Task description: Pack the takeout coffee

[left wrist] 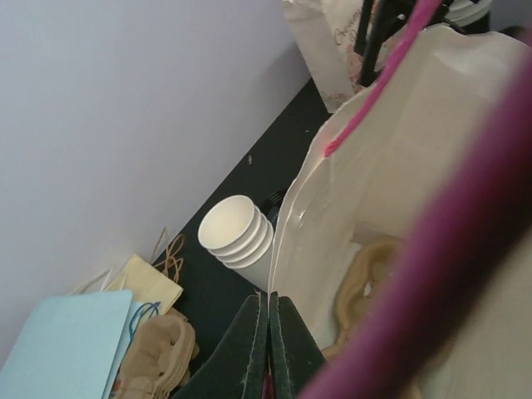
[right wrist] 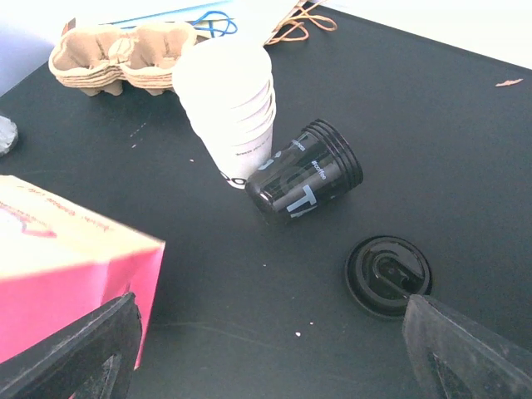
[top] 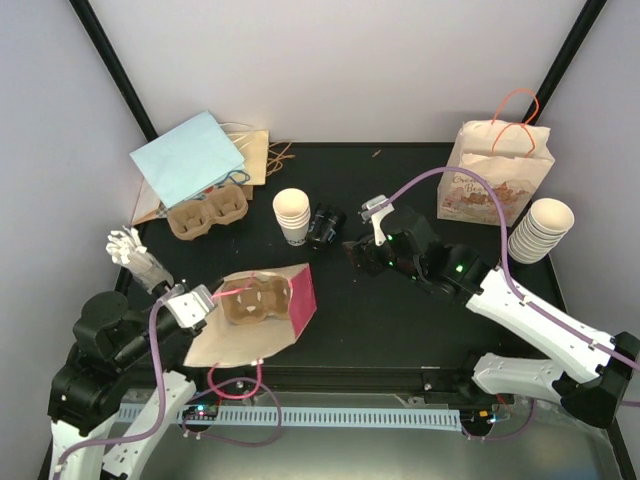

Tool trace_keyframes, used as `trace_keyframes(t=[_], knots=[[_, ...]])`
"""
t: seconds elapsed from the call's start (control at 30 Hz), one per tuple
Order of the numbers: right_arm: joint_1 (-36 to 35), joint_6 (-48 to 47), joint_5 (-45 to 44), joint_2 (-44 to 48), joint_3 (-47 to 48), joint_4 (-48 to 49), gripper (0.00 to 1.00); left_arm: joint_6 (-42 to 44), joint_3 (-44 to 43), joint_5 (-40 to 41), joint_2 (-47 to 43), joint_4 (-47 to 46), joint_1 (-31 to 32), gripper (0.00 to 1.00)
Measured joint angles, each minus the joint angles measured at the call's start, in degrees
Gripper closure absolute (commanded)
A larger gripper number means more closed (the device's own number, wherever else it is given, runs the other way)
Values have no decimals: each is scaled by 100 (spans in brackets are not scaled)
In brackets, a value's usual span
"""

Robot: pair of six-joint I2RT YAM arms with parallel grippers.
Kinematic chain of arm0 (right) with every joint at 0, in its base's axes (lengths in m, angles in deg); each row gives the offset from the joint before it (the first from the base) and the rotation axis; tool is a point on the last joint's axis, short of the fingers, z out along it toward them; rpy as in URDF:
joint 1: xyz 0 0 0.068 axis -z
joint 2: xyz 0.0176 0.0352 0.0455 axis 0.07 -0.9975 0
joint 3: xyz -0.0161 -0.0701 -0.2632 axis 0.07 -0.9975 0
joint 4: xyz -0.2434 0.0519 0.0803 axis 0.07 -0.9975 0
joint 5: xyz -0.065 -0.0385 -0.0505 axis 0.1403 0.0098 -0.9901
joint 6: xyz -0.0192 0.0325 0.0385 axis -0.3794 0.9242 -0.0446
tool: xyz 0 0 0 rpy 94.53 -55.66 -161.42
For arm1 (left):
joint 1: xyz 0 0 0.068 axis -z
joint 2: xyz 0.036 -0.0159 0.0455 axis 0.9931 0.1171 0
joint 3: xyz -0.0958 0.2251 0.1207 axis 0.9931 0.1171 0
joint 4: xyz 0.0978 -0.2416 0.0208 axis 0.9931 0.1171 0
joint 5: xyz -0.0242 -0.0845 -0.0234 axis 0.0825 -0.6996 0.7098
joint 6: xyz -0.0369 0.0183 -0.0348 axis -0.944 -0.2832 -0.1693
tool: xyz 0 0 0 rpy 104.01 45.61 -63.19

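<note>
A stack of black coffee cups [right wrist: 306,179] [top: 325,226] lies on its side against a stack of white cups [right wrist: 230,108] [top: 291,215]. A black lid [right wrist: 388,276] lies flat on the table, close to my right fingertip. My right gripper [right wrist: 268,332] [top: 362,255] hovers open just short of the cups and lid, holding nothing. A white bag with a pink side [top: 285,320] [left wrist: 382,158] stands open, and a cardboard cup carrier [top: 251,300] [left wrist: 366,278] sits inside it. My left gripper [left wrist: 268,303] [top: 197,306] is shut on the bag's rim.
Spare cardboard carriers [top: 208,214] [right wrist: 116,54] and a light blue bag [top: 187,158] lie at the back left. A printed paper bag [top: 497,176] and a stack of white cups [top: 541,229] stand at the back right. White items [top: 128,247] sit by the left edge.
</note>
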Motion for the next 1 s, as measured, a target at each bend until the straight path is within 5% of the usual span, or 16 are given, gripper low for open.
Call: trace_keyframes(t=[0.37,1.0], knots=[[0,0,35,-15,2,-7,11,-31,92,-94,-2,66,0,98],[0,2,37,-28,4,-11,11,-2063,-793,2433,1311,444,0,98]])
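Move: The pink bag, a cup carrier already inside, hangs by its rim from the left fingers, its middle about 6 cm right of them, 2 cm ahead and 12 cm below. The spare carriers it swings towards lie some 34 cm ahead, 10 cm left and 25 cm down. The straw jar is about 15 cm ahead and 23 cm left, the white cups 28 cm ahead and 11 cm right. From the right hand the spare carriers lie about 20 cm ahead and 35 cm left. The pink bag, still pinched by its rim in the shut left fingers, is swung forward and left towards the spare carriers. After dipping about a centimetre almost on the spot, the left hand travels some 6 cm forward and nearly as far left, gathering speed, while the wrist turns about 30 degrees counter-clockwise and tips the fingers somewhat down. ##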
